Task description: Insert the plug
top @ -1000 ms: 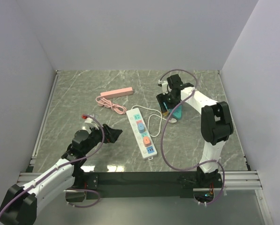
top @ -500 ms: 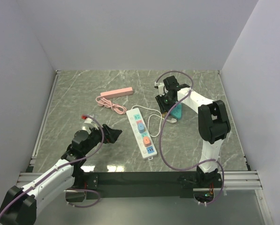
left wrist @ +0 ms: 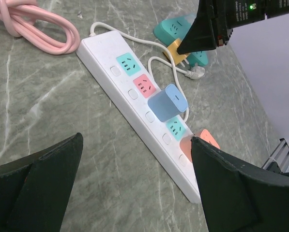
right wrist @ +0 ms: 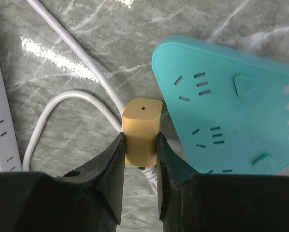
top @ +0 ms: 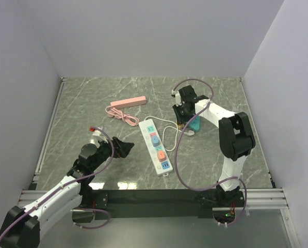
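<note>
A small yellow plug (right wrist: 142, 125) lies on the table among loops of white cable (right wrist: 71, 48), right beside a teal power strip (right wrist: 231, 111). My right gripper (right wrist: 140, 142) is shut on this plug, one finger pressed on each side. From above, the right gripper (top: 186, 117) is low over the teal power strip (top: 195, 124). A white power strip (top: 157, 147) lies mid-table with a blue plug (left wrist: 167, 102) and an orange plug (left wrist: 205, 139) in it. My left gripper (left wrist: 136, 140) hovers open left of the strip's middle, holding nothing.
A pink power strip (top: 128, 102) and its coiled pink cable (top: 122, 114) lie at the back left. The white strip's cable (left wrist: 159, 60) loops toward the teal strip (left wrist: 175, 29). Grey walls enclose the table on three sides.
The right gripper's jaws have closed onto the yellow plug and the wrist has shifted slightly left. The left arm has not moved.
</note>
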Tool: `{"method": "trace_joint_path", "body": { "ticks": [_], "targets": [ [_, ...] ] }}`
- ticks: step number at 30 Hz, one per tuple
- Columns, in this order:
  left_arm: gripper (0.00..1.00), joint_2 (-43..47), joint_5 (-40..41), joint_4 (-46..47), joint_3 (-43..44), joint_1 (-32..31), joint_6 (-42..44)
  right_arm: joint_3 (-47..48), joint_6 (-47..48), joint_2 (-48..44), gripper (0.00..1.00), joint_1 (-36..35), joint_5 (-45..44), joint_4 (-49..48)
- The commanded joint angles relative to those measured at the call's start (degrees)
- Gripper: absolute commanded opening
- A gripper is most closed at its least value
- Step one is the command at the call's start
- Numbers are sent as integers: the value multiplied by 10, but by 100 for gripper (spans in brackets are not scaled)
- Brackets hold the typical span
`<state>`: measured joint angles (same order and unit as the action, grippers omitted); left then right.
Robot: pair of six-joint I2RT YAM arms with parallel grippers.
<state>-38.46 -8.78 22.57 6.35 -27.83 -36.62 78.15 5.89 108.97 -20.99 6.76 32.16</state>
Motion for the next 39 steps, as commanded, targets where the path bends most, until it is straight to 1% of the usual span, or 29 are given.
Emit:
{"method": "trace_joint_path", "body": {
  "ticks": [1,2,4,6,9,11,15,16,18,20,21,24,26,28,32,36,37,39],
  "targets": [
    [99,6,-8,20,4,3,10,-40,-31,-48,10,-5,-29,-42],
    [99,5,-10,26,5,3,11,-45,-39,-60,9,-5,-33,-47],
    [99,1,-10,26,13,3,14,-56,-43,-77,9,-8,-85,-49],
    [99,-5,-13,27,20,3,17,-60,-55,-83,9,-6,-111,-45],
    [99,-8,-19,27,31,2,21,-67,-58,-119,9,3,-103,-54],
    [99,-5,-22,27,33,2,20,-63,-58,-140,9,8,-106,-43],
    [99,-4,-26,37,31,2,18,-72,-91,-181,8,6,-120,-32],
    [99,-7,-26,48,33,1,18,-77,-96,-206,8,6,-120,-32],
    [99,-27,-27,66,38,-8,16,-88,-112,-233,8,1,-118,-36],
    [99,-61,-15,94,53,-23,16,-94,-128,-273,8,-15,-106,-39],
    [99,-74,-8,103,59,-45,18,-100,-136,-297,8,-24,-103,-51],
    [99,-137,9,144,94,-84,27,-106,-167,-321,8,-69,-90,-68],
    [99,-183,2,189,117,-93,23,-107,-190,-337,8,-108,-85,-88],
    [99,-221,-18,215,135,-96,20,-113,-209,-355,7,-126,-72,-111],
    [99,-251,-17,229,168,-107,36,-148,-252,-386,6,-154,-4,-169],
    [99,-253,-5,233,183,-128,52,-173,-283,-403,6,-169,32,-208],
    [99,-254,-6,237,186,-129,53,-178,-287,-403,6,-171,55,-227],
    [99,-253,-11,243,184,-131,52,-190,-297,-408,6,-173,64,-247]
  ]
}}
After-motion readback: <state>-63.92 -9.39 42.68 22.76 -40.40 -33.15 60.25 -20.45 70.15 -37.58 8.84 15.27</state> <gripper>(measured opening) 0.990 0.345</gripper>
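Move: The yellow plug is already pinched in the right fingers, low over the table; the left hand, empty and wide open, has this plug about 25 cm to its right, 15 cm ahead and 8 cm lower. From the right hand the power strip's middle lies some 12 cm back and 12 cm left, roughly level, with the blue plug standing in it about 9 cm back and 12 cm left. The teal block lies about 5 cm to the right and 2 cm ahead. The right hand keeps its pinch on the yellow plug and lifts it almost 20 cm, first easing some 3 cm right, then swinging left and back until it is over the power strip, while the wrist rolls roughly 40 degrees so the fingers swing from steeply down towards the left hand. After a short wait the left hand, still wide open, goes about 10 cm right and 8 cm up towards the plug, turning slightly clockwise and tipping its fingers up, and stops short of touching it. ##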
